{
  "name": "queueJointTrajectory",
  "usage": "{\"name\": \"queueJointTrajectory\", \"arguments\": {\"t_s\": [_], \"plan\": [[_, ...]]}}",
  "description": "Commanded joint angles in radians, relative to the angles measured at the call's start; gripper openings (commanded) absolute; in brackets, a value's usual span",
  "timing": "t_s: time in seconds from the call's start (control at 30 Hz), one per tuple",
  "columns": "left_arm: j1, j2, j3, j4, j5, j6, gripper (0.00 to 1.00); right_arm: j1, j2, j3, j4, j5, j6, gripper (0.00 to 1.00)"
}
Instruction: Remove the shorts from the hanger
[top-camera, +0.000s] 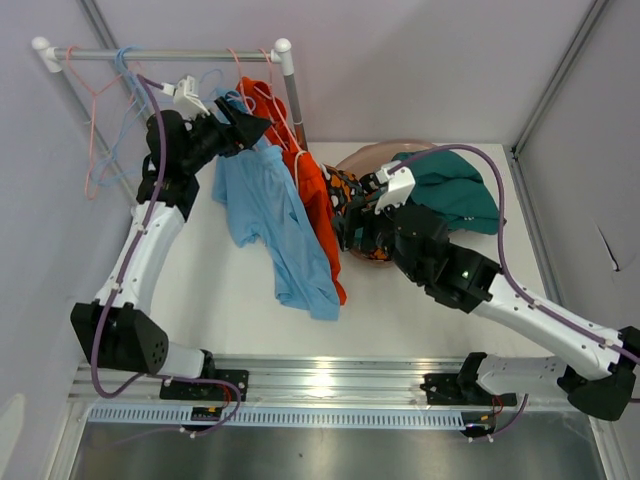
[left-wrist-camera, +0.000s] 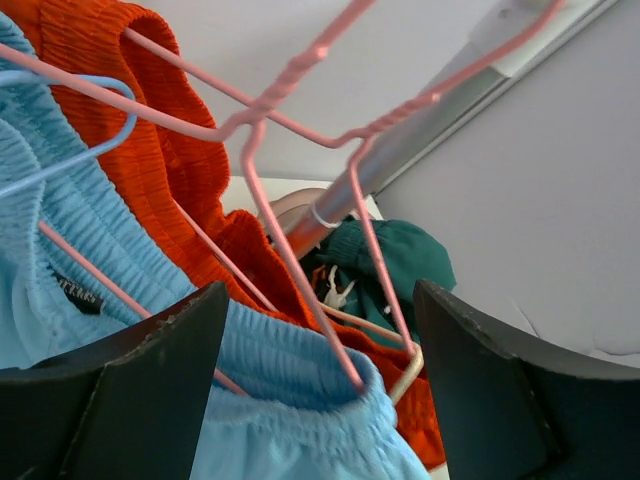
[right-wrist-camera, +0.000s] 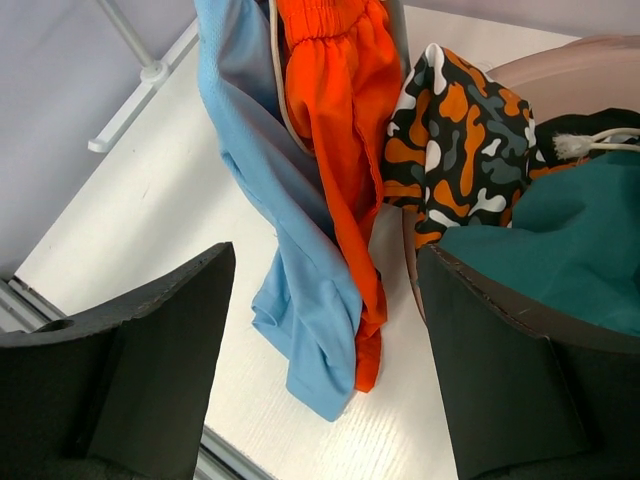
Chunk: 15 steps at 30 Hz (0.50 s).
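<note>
Light blue shorts (top-camera: 265, 210) hang from a pink hanger (left-wrist-camera: 290, 250) on the rack rail (top-camera: 170, 54), their hem trailing onto the table. Bright orange shorts (top-camera: 312, 185) hang right behind them. My left gripper (top-camera: 250, 130) is up at the blue waistband (left-wrist-camera: 300, 370); its jaws stand open on either side of the waistband and the hanger's corner. My right gripper (top-camera: 365, 215) is open and empty, high above the table beside the hanging shorts (right-wrist-camera: 290, 260). Patterned black-orange-white shorts (right-wrist-camera: 450, 130) and teal shorts (right-wrist-camera: 550, 240) lie in the basin.
A pinkish basin (top-camera: 365, 155) sits at the back right of the table. Empty pink and blue wire hangers (top-camera: 105, 120) dangle on the left part of the rail. The rack's right post (top-camera: 292, 90) stands just behind the orange shorts. Walls close in on both sides.
</note>
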Motion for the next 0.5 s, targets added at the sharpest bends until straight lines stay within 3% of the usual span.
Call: {"name": "queueJointTrajectory", "arguments": {"t_s": [0.0,0.13,0.23,0.27,0.37,0.47], "plan": [[-0.007,0.055,-0.017,0.134,0.016,-0.058,0.78,0.011,0.04,0.041,0.037,0.011,-0.018,0.79],[-0.007,0.118,0.021,0.143,-0.001,-0.064,0.66,0.017,0.061,0.043,0.055,0.012,-0.02,0.79],[-0.009,0.146,0.04,0.157,0.008,-0.072,0.45,0.018,0.074,0.04,0.072,0.008,-0.021,0.79],[-0.007,0.147,0.041,0.147,0.008,-0.072,0.29,0.018,0.077,0.04,0.08,0.001,-0.021,0.78],[-0.009,0.132,0.054,0.128,-0.01,-0.058,0.11,0.024,0.103,0.051,0.113,-0.025,-0.037,0.76],[-0.006,0.109,0.077,0.085,-0.027,-0.034,0.09,0.037,0.144,0.069,0.165,-0.045,-0.063,0.77]]}}
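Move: The light blue shorts' pink hanger has its near wire about 5 cm ahead of my left hand, 1 cm right and 4 cm lower. From that hand the blue waistband is some 6 cm ahead, 2 left and 6 below; the orange waistband is 10 ahead, 1 right and 5 below. From my right hand the blue shorts' middle hangs about 5 cm ahead, 15 left and 10 down, with the orange shorts' middle about 9 ahead, 10 left and 10 down. I ease my left hand forward and down, about 4 cm each way, bringing the pink hanger's wire below its neck between my open fingers, then shut them and pinch it. My wrist barely turns. Meanwhile I slide my right hand some 3 cm left and 2 cm down towards the hanging blue shorts, keeping its fingers wide and touching nothing. ##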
